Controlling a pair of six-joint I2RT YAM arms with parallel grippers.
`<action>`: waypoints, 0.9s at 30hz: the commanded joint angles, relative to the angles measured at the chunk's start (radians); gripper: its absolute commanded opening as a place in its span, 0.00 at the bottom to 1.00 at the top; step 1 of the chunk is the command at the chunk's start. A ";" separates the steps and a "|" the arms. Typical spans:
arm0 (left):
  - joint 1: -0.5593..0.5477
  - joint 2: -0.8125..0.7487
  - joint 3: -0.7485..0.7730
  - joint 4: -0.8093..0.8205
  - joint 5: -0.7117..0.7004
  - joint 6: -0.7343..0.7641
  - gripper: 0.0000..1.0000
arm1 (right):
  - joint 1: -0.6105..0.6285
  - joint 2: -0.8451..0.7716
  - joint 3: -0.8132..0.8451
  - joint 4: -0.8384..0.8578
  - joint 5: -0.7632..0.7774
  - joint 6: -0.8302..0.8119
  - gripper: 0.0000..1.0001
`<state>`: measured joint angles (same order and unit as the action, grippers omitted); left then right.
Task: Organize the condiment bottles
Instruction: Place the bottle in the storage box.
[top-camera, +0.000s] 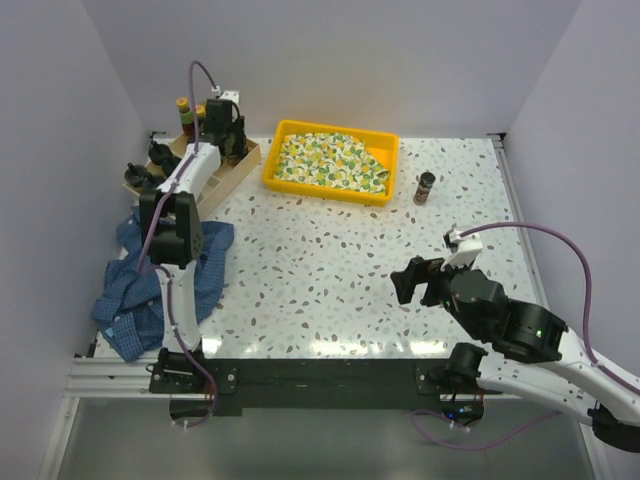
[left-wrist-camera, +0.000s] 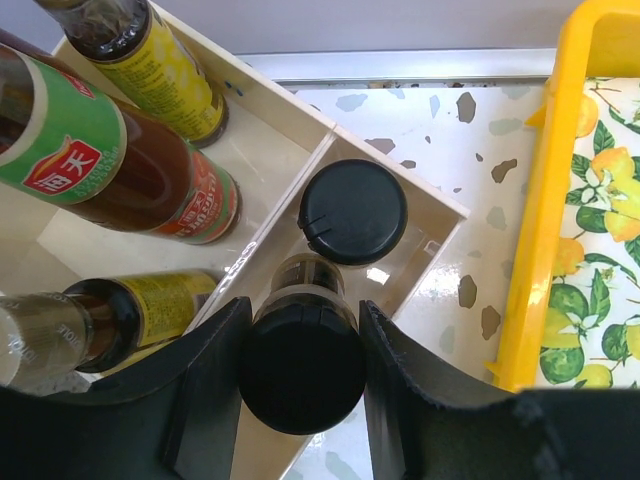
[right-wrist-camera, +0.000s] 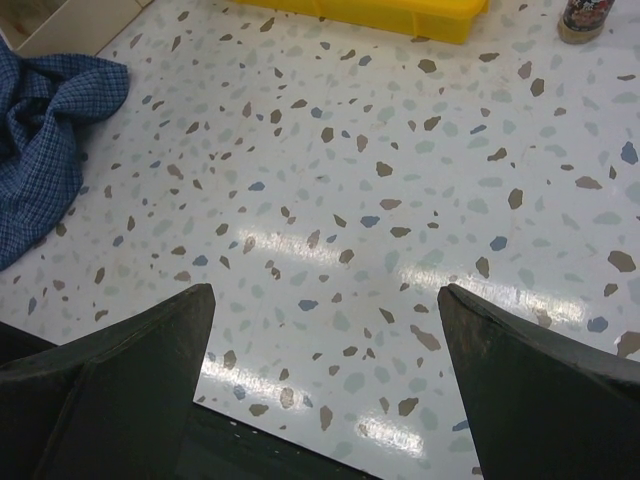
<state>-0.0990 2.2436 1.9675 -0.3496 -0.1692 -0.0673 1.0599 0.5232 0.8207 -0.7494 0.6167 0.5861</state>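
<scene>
My left gripper (left-wrist-camera: 305, 312) is shut on a black-capped brown spice jar (left-wrist-camera: 300, 375), both fingers pressed against its cap, over the end compartment of the pale wooden box (left-wrist-camera: 292, 190). A second black-capped jar (left-wrist-camera: 352, 211) stands in that compartment. The neighbouring compartment holds sauce bottles: a yellow-labelled one (left-wrist-camera: 165, 70), a green-and-red-labelled one (left-wrist-camera: 120, 165) and another yellow-labelled one (left-wrist-camera: 140, 312). In the top view the left gripper (top-camera: 225, 130) is at the box (top-camera: 238, 168) at the back left. One spice jar (top-camera: 425, 187) stands alone on the table. My right gripper (top-camera: 405, 283) hangs open, with nothing between its fingers.
A yellow tray (top-camera: 325, 188) with a lemon-patterned cloth sits at the back centre, right of the box. A crumpled blue checked cloth (top-camera: 140, 290) lies at the left edge. The right wrist view shows speckled tabletop, the cloth (right-wrist-camera: 45, 150) and the lone jar (right-wrist-camera: 583, 18).
</scene>
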 joint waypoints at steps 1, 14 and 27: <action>0.008 0.011 0.031 0.070 0.007 0.018 0.30 | 0.000 0.004 0.044 0.005 0.034 0.014 0.99; 0.008 0.007 0.040 0.044 -0.035 0.003 0.71 | 0.000 0.001 0.047 0.005 0.032 0.018 0.99; 0.007 -0.139 0.077 -0.003 0.066 -0.029 0.77 | 0.000 0.017 0.040 0.002 0.006 0.040 0.99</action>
<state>-0.0986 2.2417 1.9785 -0.3660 -0.1692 -0.0689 1.0599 0.5255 0.8307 -0.7502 0.6144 0.5968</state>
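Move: The left hand already holds the bottle by its black-capped top. The floor spot where it is to stand, in the storage box's right-hand compartment, is some 2 cm ahead, 1 cm left and 9 cm below. From that hand, the other black-capped bottle is about 5 cm ahead, 2 cm right; the green-label sauce bottle 6 cm ahead, 6 cm left; the yellow-label bottle 3 cm ahead, 5 cm left. From the right hand, the spot lies roughly 31 cm ahead and 43 cm left. Still pinching the bottle below its cap, the left hand lowers it the last 1.5 cm towards the compartment floor, just short of the other black-capped bottle. The fingers then open to about three-quarters and let go of it, and the hand starts back up by about 1.5 cm, its wrist hardly turning. ##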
